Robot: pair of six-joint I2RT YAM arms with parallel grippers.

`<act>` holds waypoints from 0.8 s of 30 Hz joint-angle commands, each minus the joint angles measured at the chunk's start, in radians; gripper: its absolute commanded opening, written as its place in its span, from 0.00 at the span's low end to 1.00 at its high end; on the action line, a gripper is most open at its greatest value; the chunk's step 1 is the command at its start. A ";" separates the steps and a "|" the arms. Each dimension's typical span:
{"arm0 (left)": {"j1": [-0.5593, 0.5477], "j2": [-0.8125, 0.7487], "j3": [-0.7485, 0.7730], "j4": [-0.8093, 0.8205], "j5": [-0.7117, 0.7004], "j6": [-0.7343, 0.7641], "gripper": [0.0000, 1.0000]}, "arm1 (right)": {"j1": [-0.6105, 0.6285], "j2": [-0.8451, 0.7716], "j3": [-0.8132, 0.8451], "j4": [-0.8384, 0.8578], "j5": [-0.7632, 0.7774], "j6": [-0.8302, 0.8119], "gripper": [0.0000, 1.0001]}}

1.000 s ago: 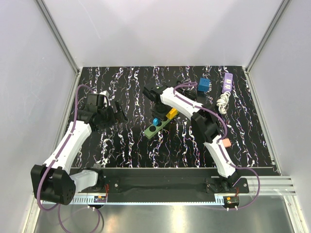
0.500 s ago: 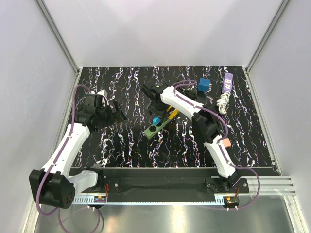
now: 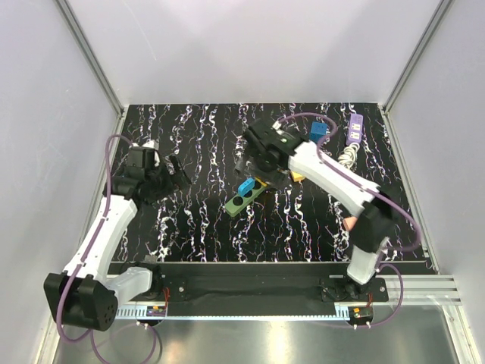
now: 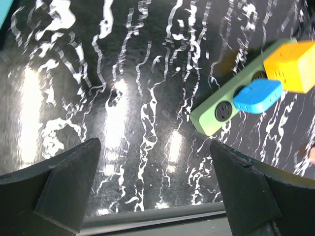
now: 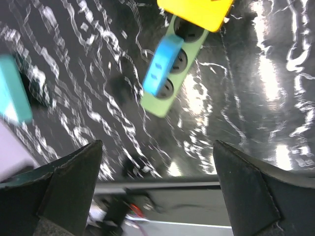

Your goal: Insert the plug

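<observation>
A green power strip (image 3: 241, 200) lies slanted in the middle of the table. A blue plug (image 3: 245, 187) sits in its middle socket and a yellow plug (image 3: 262, 183) on its far end. My right gripper (image 3: 254, 171) hovers open well above the strip and touches nothing. In the right wrist view the strip (image 5: 160, 101), blue plug (image 5: 161, 66) and yellow plug (image 5: 194, 12) lie ahead of the open gripper (image 5: 157, 182). My left gripper (image 3: 178, 170) stands open and empty to the left. The left wrist view shows the strip (image 4: 216, 110) and blue plug (image 4: 257, 96) beyond that gripper (image 4: 155, 182).
A blue adapter (image 3: 319, 133), a purple power strip (image 3: 353, 129) and a coiled white cable (image 3: 347, 159) lie at the back right. A pink object (image 3: 351, 223) sits beside the right arm. A teal block (image 5: 12, 88) shows at the left of the right wrist view.
My right gripper has opened, let go of the blue plug and risen, and its arm has swung over to the right. The left arm has drawn back slightly to the left.
</observation>
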 commanded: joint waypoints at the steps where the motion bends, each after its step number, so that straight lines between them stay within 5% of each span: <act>1: 0.051 0.018 0.081 -0.016 -0.055 -0.124 0.99 | 0.004 -0.183 -0.173 0.148 -0.010 -0.157 1.00; 5: 0.164 0.141 0.168 -0.030 -0.072 -0.175 0.99 | 0.004 -0.326 -0.404 0.288 -0.076 -0.281 1.00; 8: 0.308 0.294 0.275 -0.027 0.017 -0.120 0.99 | 0.004 -0.406 -0.496 0.365 -0.123 -0.348 1.00; 12: 0.449 0.452 0.361 -0.024 -0.032 -0.089 0.99 | 0.004 -0.485 -0.547 0.405 -0.147 -0.419 1.00; 24: 0.551 0.788 0.538 -0.054 -0.162 -0.015 0.92 | 0.003 -0.538 -0.594 0.437 -0.177 -0.505 1.00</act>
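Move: For my left hand, the turquoise triangular socket block lies about 19 cm to the left and 5 cm ahead, some 15 cm below; the blue plug is about 19 cm to its right, nearly level ahead. My right hand has the blue plug about 4 cm ahead, 2 cm left and 13 cm below; the yellow plug is 8 cm ahead and 6 cm right, and the turquoise block about 39 cm left and 8 cm ahead. I sweep my left hand, fingers wide open, some 22 cm left and 12 cm forward towards the turquoise block, turning counter-clockwise about 35 degrees; halfway along I start sinking, ending 7 cm lower with the fingers steeper. Meanwhile my empty right hand keeps drawing away from the blue plug, back about 6 cm and right about 4, turning counter-clockwise with its fingers still open. ##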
